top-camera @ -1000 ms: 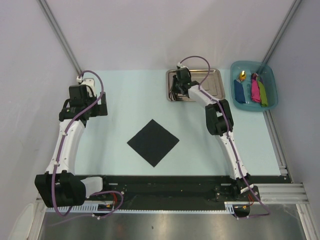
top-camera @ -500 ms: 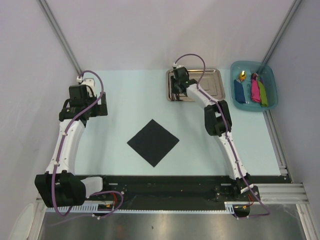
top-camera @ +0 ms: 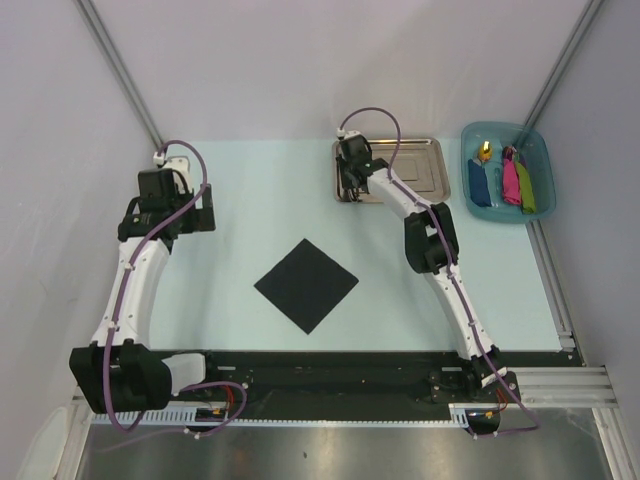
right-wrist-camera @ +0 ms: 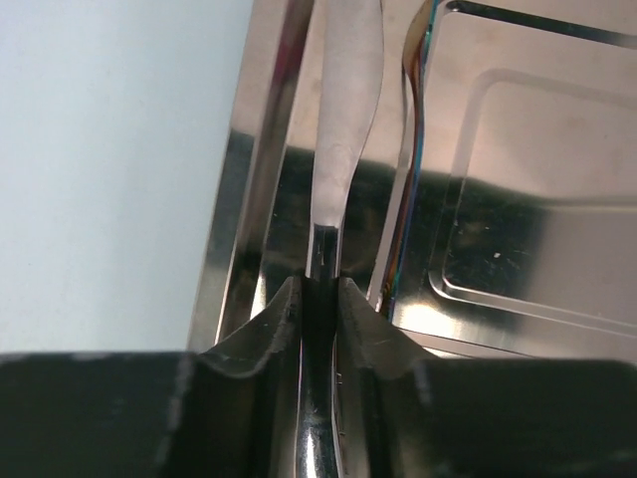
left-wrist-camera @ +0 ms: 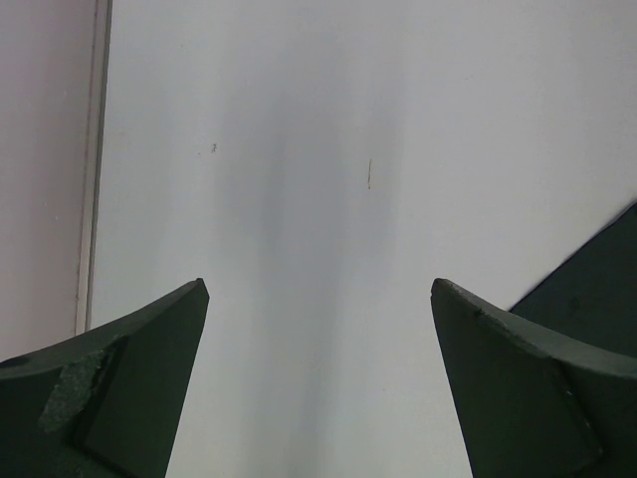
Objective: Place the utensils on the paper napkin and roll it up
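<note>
My right gripper point(right-wrist-camera: 318, 284) is shut on a slim shiny utensil point(right-wrist-camera: 343, 110), which runs forward along the left side of the steel tray point(right-wrist-camera: 537, 179). A second utensil point(right-wrist-camera: 410, 129) with a rainbow sheen lies just to its right. From above, the right gripper point(top-camera: 350, 178) is over the tray's point(top-camera: 415, 165) left part. The black paper napkin point(top-camera: 306, 284) lies flat as a diamond mid-table with nothing on it. My left gripper point(left-wrist-camera: 318, 289) is open over bare table at the far left point(top-camera: 190, 215).
A teal bin point(top-camera: 500, 130) stands at the back right beside the tray, holding blue, pink and green items. Grey walls close in the table on the left, back and right.
The right gripper has shifted a little toward the far left of the tray. The left arm and the napkin have not moved.
</note>
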Available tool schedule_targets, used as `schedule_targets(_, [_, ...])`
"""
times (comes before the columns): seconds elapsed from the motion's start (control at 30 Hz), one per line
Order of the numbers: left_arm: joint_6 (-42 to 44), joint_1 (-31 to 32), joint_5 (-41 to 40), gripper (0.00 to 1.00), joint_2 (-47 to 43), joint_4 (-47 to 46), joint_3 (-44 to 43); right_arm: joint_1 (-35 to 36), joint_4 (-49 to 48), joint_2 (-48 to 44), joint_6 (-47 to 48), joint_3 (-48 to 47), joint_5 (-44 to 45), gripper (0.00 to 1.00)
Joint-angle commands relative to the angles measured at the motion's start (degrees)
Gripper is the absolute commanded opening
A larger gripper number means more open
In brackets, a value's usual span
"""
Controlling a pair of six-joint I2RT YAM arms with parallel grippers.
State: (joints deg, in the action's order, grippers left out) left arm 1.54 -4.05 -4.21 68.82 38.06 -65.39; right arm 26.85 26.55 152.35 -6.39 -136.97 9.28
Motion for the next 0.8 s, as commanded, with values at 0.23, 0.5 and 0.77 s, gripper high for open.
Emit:
schedule_targets(0.23, [-0.1,-0.3,2.1,1.00,0.4,0.5,-2.8,0.2,2.0,-1.9,4.2,0.0,-2.9,0.00])
schedule_targets(0.5, [-1.2,-0.4,3.5,1.00,-2.7,-3.1,-1.5,-1.1,-1.0,-10.8,2.4,1.9,-7.7,0.00])
schedule_targets(0.77, [-7.2,-1.3,9.8,1.00,-4.2,-4.7,-2.1,-1.8,-1.3,-21.6,-2.3,10.6,-16.2,0.00])
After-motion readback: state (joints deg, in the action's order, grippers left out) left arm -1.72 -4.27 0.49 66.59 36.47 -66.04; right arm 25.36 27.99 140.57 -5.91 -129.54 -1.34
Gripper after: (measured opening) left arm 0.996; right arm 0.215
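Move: The right fingers are already closed round the black knife handle, low inside the metal tray. The napkin the knife is meant for lies about 24 cm back and 9 cm to the left, a couple of centimetres lower. The tray's middle is some 9 cm right and 4 cm ahead, and a second utensil lies beside the knife, its middle roughly 3 cm right and 5 cm ahead. From the left hand, the napkin is about 24 cm right, 3 cm ahead and 20 cm below. The right hand first stays low with the knife handle still pinched, its grip effort rising while the opening hardly changes, then lifts ever faster by about 7 cm, drawing back some 2.5 cm as it comes up out of the tray. Over the whole of it the wrist turns about 10 degrees, part counter-clockwise and part left side up, while the empty left hand, wide open, rises some 2 cm and edges 1.5 cm to the right late on. ##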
